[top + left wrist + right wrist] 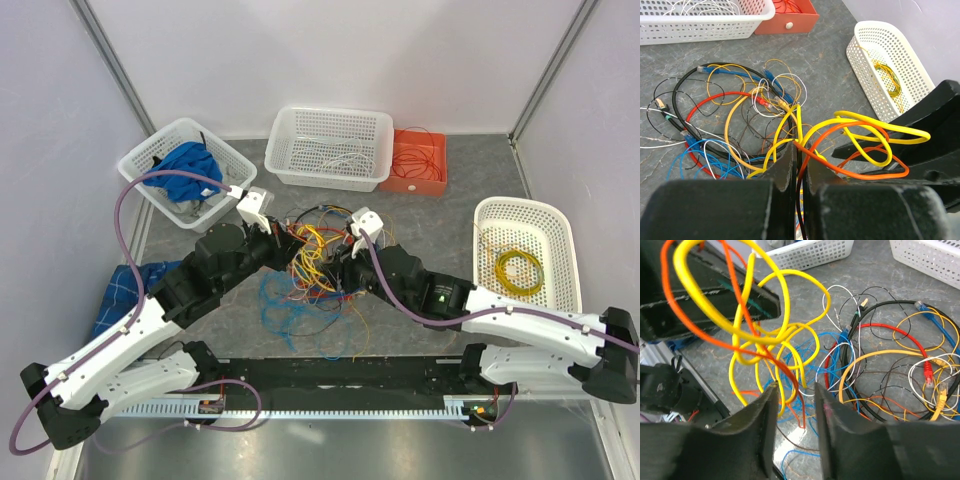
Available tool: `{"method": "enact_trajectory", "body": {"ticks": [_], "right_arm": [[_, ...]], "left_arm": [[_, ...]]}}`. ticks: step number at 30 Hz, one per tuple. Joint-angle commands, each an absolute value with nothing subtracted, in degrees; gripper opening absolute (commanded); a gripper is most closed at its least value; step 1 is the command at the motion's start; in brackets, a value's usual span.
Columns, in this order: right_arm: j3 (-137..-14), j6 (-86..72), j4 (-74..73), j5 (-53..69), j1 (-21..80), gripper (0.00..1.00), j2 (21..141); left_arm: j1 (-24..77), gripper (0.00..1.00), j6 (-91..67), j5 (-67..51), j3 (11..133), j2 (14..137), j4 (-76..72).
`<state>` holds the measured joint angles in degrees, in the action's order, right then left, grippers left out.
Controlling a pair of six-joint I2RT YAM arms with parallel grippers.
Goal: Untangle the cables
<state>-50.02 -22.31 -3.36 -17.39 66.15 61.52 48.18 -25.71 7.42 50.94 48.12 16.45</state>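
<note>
The cables (310,265) lie as a tangle of yellow, orange, red, blue, black and white wires on the grey table between both arms. My left gripper (287,240) (801,147) is shut on an orange cable and yellow strands, holding yellow and orange loops (865,135) up off the table. The rest of the bunch (740,115) lies flat beyond it. My right gripper (338,255) (795,387) is open. The lifted yellow and orange loops (755,325) hang down between its fingers, unpinched. Red, black and blue cables (890,365) lie to its right.
A white basket (150,150) with blue cloth stands at the back left. A white basket (285,130) with pale wires is at the back middle, next to an orange tray (435,185). A white basket (490,215) at right holds a yellow coil (520,268). More blue cloth (125,290) lies at the left.
</note>
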Motion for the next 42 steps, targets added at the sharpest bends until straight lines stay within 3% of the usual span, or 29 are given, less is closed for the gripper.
{"method": "enact_trajectory", "body": {"ticks": [1,3,5,7,8,9,10,11,12,19,30,35,42], "right_arm": [[-53.00,-20.57,2.46,-21.08,66.36,0.35,63.02],[-53.26,-20.04,2.81,-23.54,66.27,0.23,62.76],[-54.40,-18.81,2.29,-26.79,66.27,0.03,61.70],[-56.24,-17.33,0.36,-30.30,66.27,0.00,59.60],[-57.12,-16.71,0.09,-31.63,66.27,0.00,58.81],[-59.48,-16.09,-2.96,-33.12,66.27,0.00,58.10],[-60.89,-15.39,-4.38,-36.35,66.18,0.00,56.79],[-62.39,-14.16,-6.92,-37.60,66.27,0.00,56.17],[-65.19,-13.54,-7.90,-38.92,66.27,0.00,55.64],[-74.88,-10.99,-15.73,-43.76,66.27,0.00,55.28],[-76.73,-9.58,-17.14,-53.43,64.78,0.00,60.46],[-78.22,-14.49,-19.50,-45.73,55.74,0.00,63.10],[-76.82,-19.24,-19.69,-37.99,52.73,0.00,63.99]], "left_arm": [[47.99,0.02,-24.61,6.86,53.00,47.73,15.47],[47.99,0.02,-24.78,6.86,52.30,47.11,15.38],[47.99,0.02,-24.79,7.73,52.03,46.32,16.08],[47.99,0.03,-24.70,9.66,52.12,45.71,17.39],[47.99,0.12,-24.78,10.54,52.21,45.18,18.01],[47.99,0.31,-25.13,12.81,52.38,44.83,18.80],[47.99,0.66,-25.48,14.14,52.56,44.65,20.20],[47.99,0.79,-26.01,15.19,52.56,44.47,21.00],[47.99,0.99,-26.19,17.21,52.65,44.04,21.70],[47.99,1.00,-26.72,19.69,51.77,41.75,23.20],[47.99,0.99,-28.74,16.70,48.69,39.29,18.72],[47.99,0.99,-30.23,15.47,47.03,38.50,18.72],[47.99,0.98,-31.46,15.99,43.86,36.04,16.97]]}}
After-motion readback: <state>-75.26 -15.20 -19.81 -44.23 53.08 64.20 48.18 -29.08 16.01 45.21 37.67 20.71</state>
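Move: The right hand's half-open fingers already straddle the orange cable, whose loops centre about 2 cm ahead of it, 4 cm left and level. The yellow loops hang roughly 3 cm ahead and 6 cm left; the orange box is some 43 cm ahead, 25 cm right and 23 cm down. The left hand pinches both cables; the cable pile lies about 12 cm ahead of it, 8 cm right and 24 cm below. The right fingers shut on the orange cable, and the left fingers then spring wide open, letting go of the yellow and orange cables while that hand shifts about 5 cm left. Keeping its pinch, the right hand lifts steeply some 20 cm while going right, then sinks partway as it heads forward towards the orange box, turning nearly 40 degrees clockwise. ##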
